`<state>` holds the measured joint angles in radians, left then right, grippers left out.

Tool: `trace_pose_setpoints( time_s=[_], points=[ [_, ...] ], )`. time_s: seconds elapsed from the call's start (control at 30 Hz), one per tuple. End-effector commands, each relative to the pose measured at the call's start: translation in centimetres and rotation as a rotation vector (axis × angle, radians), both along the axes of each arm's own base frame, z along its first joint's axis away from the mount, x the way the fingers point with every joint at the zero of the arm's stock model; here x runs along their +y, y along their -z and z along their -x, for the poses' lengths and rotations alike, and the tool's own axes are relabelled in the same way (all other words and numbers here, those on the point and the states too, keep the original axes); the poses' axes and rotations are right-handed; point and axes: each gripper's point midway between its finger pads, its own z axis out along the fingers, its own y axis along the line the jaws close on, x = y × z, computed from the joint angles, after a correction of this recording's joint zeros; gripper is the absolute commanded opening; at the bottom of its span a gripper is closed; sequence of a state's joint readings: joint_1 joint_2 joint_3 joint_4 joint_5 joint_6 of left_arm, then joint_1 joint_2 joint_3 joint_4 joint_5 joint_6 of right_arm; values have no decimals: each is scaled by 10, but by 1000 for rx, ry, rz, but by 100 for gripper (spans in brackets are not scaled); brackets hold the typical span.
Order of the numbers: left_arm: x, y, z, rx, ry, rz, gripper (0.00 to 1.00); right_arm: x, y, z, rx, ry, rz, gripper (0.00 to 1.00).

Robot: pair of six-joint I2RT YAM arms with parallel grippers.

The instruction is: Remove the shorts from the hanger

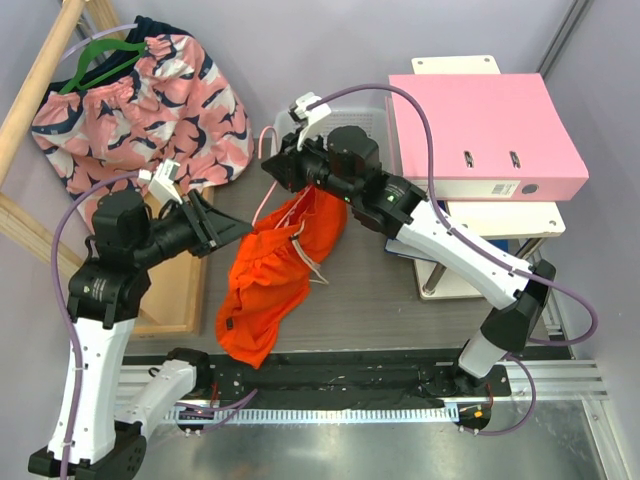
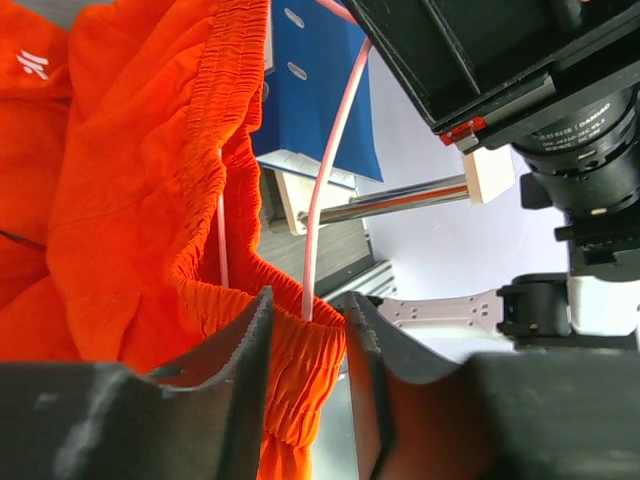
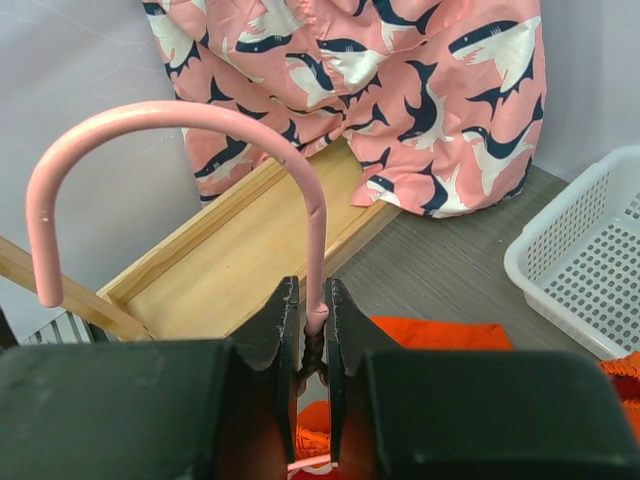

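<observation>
The bright orange shorts [image 1: 270, 280] hang from the pale pink wire hanger [image 1: 266, 142] in the middle of the table, their lower end resting on the surface. My right gripper [image 1: 285, 170] holds the hanger up. In the right wrist view it [image 3: 311, 290] is shut on the twisted neck just below the hook [image 3: 180, 112]. My left gripper [image 1: 245, 232] reaches in from the left. In the left wrist view its jaws [image 2: 309, 300] straddle the gathered waistband of the shorts [image 2: 130, 180], with a gap on the right side. One wire of the hanger [image 2: 330, 170] runs down into the waistband.
A pink shark-print garment [image 1: 150, 100] hangs on a green hanger [image 1: 100, 55] at the back left, over a wooden frame [image 1: 180, 290]. A white mesh basket [image 1: 365, 125] sits behind the right arm. A pink binder [image 1: 485, 135] lies on a white stand at the right.
</observation>
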<state>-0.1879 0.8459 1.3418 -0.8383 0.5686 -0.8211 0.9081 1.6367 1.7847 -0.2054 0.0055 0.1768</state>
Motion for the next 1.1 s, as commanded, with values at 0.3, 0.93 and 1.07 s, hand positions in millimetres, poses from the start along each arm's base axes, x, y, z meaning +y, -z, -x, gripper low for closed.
trace_pose_setpoints(
  time_s=[0.3, 0.93, 1.07],
  points=[
    [2, -6, 6, -42, 2, -7, 0, -27, -70, -8, -145, 182, -150, 1],
    [70, 6, 7, -129, -418, -114, 0, -118, -112, -57, -173, 760, -409, 1],
    [72, 12, 5, -125, -436, -102, 0, -128, -112, -56, -61, 760, -576, 1]
  ],
)
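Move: The near-left end of the orange shorts' waistband sits between the open left fingers, about 2 cm right of the hand point and 1 cm below. The hanger's pink arm slants up from it, its middle some 4 cm ahead and 3 cm right of the left hand. For the right hand, already gripping the hanger's neck, that waistband end lies roughly 7 cm back, 3 cm left and 4 cm lower; the white basket stands about 11 cm ahead, 10 cm right and far below. Close the left fingers to pinch the orange waistband's near end, then draw it about 6 cm left, turning the wrist some 20 degrees counter-clockwise. Meanwhile keep the right grip on the hanger's neck and pull it right, up and forward, about 12 cm in all, with a turn of some 35 degrees clockwise, drawing the hanger's arm away from the pinched end. ##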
